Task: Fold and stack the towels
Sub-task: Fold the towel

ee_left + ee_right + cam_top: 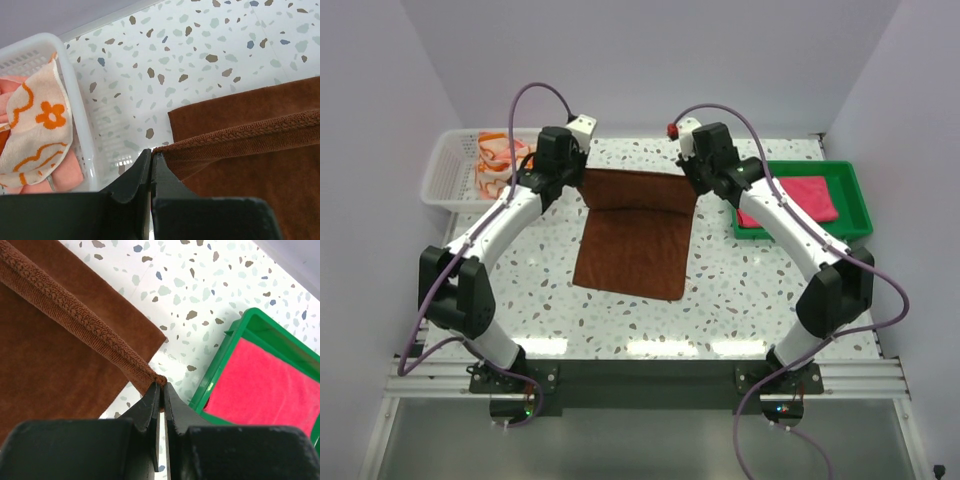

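Note:
A dark brown towel (635, 235) lies spread on the speckled table, its far edge raised off the surface. My left gripper (151, 152) is shut on the left corner of that raised hem (240, 132). My right gripper (162, 385) is shut on the hem's right corner (75, 312). Both grippers (575, 172) (688, 172) hang above the towel's far end. A cream towel with orange flower pattern (498, 160) lies crumpled in the white basket, over a salmon pink one (60, 175). A hot pink towel (805, 198) lies flat in the green tray.
The white mesh basket (445, 172) stands at the back left, its rim (82, 120) close beside the left gripper. The green plastic tray (855, 200) stands at the back right, its corner (240, 325) just right of the right gripper. White walls enclose the table.

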### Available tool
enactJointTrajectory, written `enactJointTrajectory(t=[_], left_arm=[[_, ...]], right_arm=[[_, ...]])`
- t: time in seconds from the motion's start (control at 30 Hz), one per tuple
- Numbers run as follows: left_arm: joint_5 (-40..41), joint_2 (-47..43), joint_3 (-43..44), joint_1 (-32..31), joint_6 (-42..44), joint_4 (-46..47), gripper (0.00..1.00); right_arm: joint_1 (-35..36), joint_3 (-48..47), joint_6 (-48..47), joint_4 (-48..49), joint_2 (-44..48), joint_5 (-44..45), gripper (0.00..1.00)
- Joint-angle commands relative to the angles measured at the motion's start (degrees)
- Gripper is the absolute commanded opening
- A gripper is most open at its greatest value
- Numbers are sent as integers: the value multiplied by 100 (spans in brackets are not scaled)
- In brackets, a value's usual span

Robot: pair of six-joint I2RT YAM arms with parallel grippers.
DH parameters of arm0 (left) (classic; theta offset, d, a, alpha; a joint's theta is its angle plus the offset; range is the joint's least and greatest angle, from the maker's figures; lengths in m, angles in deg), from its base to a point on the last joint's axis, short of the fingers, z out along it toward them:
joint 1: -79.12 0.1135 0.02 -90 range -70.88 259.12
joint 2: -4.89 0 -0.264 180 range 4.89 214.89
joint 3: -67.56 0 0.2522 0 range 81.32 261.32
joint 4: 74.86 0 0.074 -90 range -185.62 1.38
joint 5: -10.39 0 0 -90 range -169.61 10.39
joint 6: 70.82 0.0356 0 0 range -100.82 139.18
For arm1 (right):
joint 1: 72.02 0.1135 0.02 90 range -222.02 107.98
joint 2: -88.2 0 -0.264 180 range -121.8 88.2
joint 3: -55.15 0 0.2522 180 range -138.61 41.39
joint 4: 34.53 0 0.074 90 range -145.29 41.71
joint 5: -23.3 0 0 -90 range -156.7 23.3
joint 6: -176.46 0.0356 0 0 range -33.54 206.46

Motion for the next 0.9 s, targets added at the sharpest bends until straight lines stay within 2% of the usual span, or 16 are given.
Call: enactJointTrajectory(t=[0.0, 0.3, 0.5, 0.87], left_arm=[[604, -309, -253, 169, 128, -126, 0], [798, -503, -1018, 169, 93, -179, 0], [771, -468, -1255, 108, 190, -153, 0], [938, -547, -1194, -164, 190, -530, 0]], right_arm=[[-107, 206, -181, -356, 366, 319, 0], [69, 919, 153, -734, 445, -261, 0], [113, 1306, 364, -734, 427, -314, 0], [121, 1166, 496, -1068, 515, -199, 0]])
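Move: The hands hold a brown towel's far edge. From the left hand, its near-left corner lies some 22 cm back, 4 cm left and 18 cm below; the white basket is about 7 cm ahead, 22 cm left. From the right hand, the near-right corner is roughly 21 cm back, 2 cm left and 20 cm below, the green tray about 4 cm ahead and 25 cm right. Both hands, still pinching the edge, lower it about 8 cm while drawing back towards the towel's near edge. ##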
